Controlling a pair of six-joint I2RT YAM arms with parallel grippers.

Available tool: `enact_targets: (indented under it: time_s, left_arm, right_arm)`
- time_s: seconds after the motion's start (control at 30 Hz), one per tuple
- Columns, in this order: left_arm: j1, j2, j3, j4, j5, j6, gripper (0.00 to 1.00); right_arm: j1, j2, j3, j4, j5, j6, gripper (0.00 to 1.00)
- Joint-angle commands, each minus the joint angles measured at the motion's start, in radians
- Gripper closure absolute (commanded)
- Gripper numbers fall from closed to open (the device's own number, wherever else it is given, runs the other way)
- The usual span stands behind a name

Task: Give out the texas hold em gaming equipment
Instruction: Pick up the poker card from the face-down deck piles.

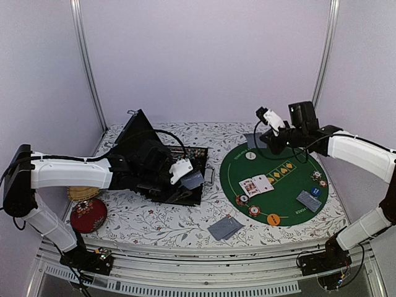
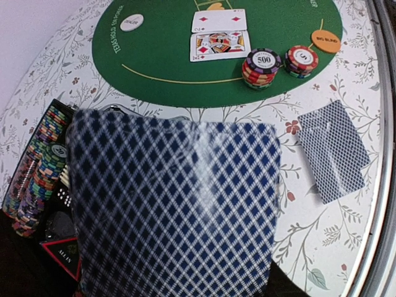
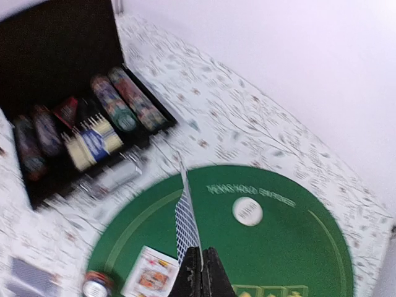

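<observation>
My left gripper (image 1: 185, 175) hovers over the open black case (image 1: 148, 154), holding a stack of blue diamond-backed playing cards (image 2: 173, 204) that fills the left wrist view and hides the jaws. My right gripper (image 3: 202, 255) is raised over the far edge of the green mat (image 1: 278, 179), shut on a single card (image 3: 187, 223) seen edge-on. On the mat lie two face-up cards (image 1: 255, 185), chip stacks (image 1: 254, 210), a white button (image 1: 250, 156), an orange button (image 1: 273, 218) and a face-down pair (image 1: 309, 200). More face-down cards (image 1: 224, 228) lie on the cloth.
Rows of chips (image 2: 40, 167) fill the case tray. A red round box (image 1: 88, 215) and a wicker disc (image 1: 83, 193) sit at the table's left edge, under the left arm. Metal frame posts stand at the back corners. The right wrist view is motion-blurred.
</observation>
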Motion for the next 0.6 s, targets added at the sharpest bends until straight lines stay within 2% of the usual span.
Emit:
enact_targets:
  time_s: [0.0, 0.03, 0.1, 0.33, 0.5, 0.57]
  left_arm:
    - [0.011, -0.028, -0.025, 0.038, 0.011, -0.005, 0.49]
    - [0.010, -0.030, -0.027, 0.036, 0.010, -0.007, 0.49]
    - [0.011, -0.033, -0.029, 0.028, 0.005, -0.012, 0.49]
    - [0.010, -0.056, -0.053, 0.035, -0.001, -0.025, 0.49]
    - [0.011, -0.063, -0.057, 0.035, -0.004, -0.017, 0.49]
    - [0.011, -0.062, -0.056, 0.036, -0.003, -0.014, 0.49]
  right_arm:
    - [-0.011, 0.008, -0.237, 0.273, 0.393, -0.564, 0.98]
    - [-0.017, 0.028, -0.259, 0.317, 0.403, -0.685, 0.98]
    - [-0.033, 0.074, -0.269, 0.382, 0.412, -0.796, 0.98]
    - [-0.099, 0.172, -0.399, 0.543, 0.319, -1.064, 0.98]
    - [-0.136, 0.198, -0.444, 0.494, 0.246, -1.118, 0.98]
    - [-0.154, 0.202, -0.443, 0.425, 0.190, -1.124, 0.98]
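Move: The face-down card in the right fingers is going to the free spot of the green mat beside the two of diamonds, roughly 9 cm right, 1 cm ahead and 24 cm below that hand. At mat level, the two lies about 4 cm right and 2 cm back of the hand, the face card 3 cm left and 4 cm back, and the dealer button 2 cm left and 13 cm ahead. From the left hand the spot is some 41 cm right, 14 cm ahead and 12 cm below. The single poker card, still pinched in the right hand's shut fingers, is carried quickly down some 17 cm and about 10 cm to the right, towards the free spot beside the two of diamonds. On the way the wrist rolls nearly 60 degrees, the hand's left side dropping. The left hand keeps hold of the deck, almost still. ##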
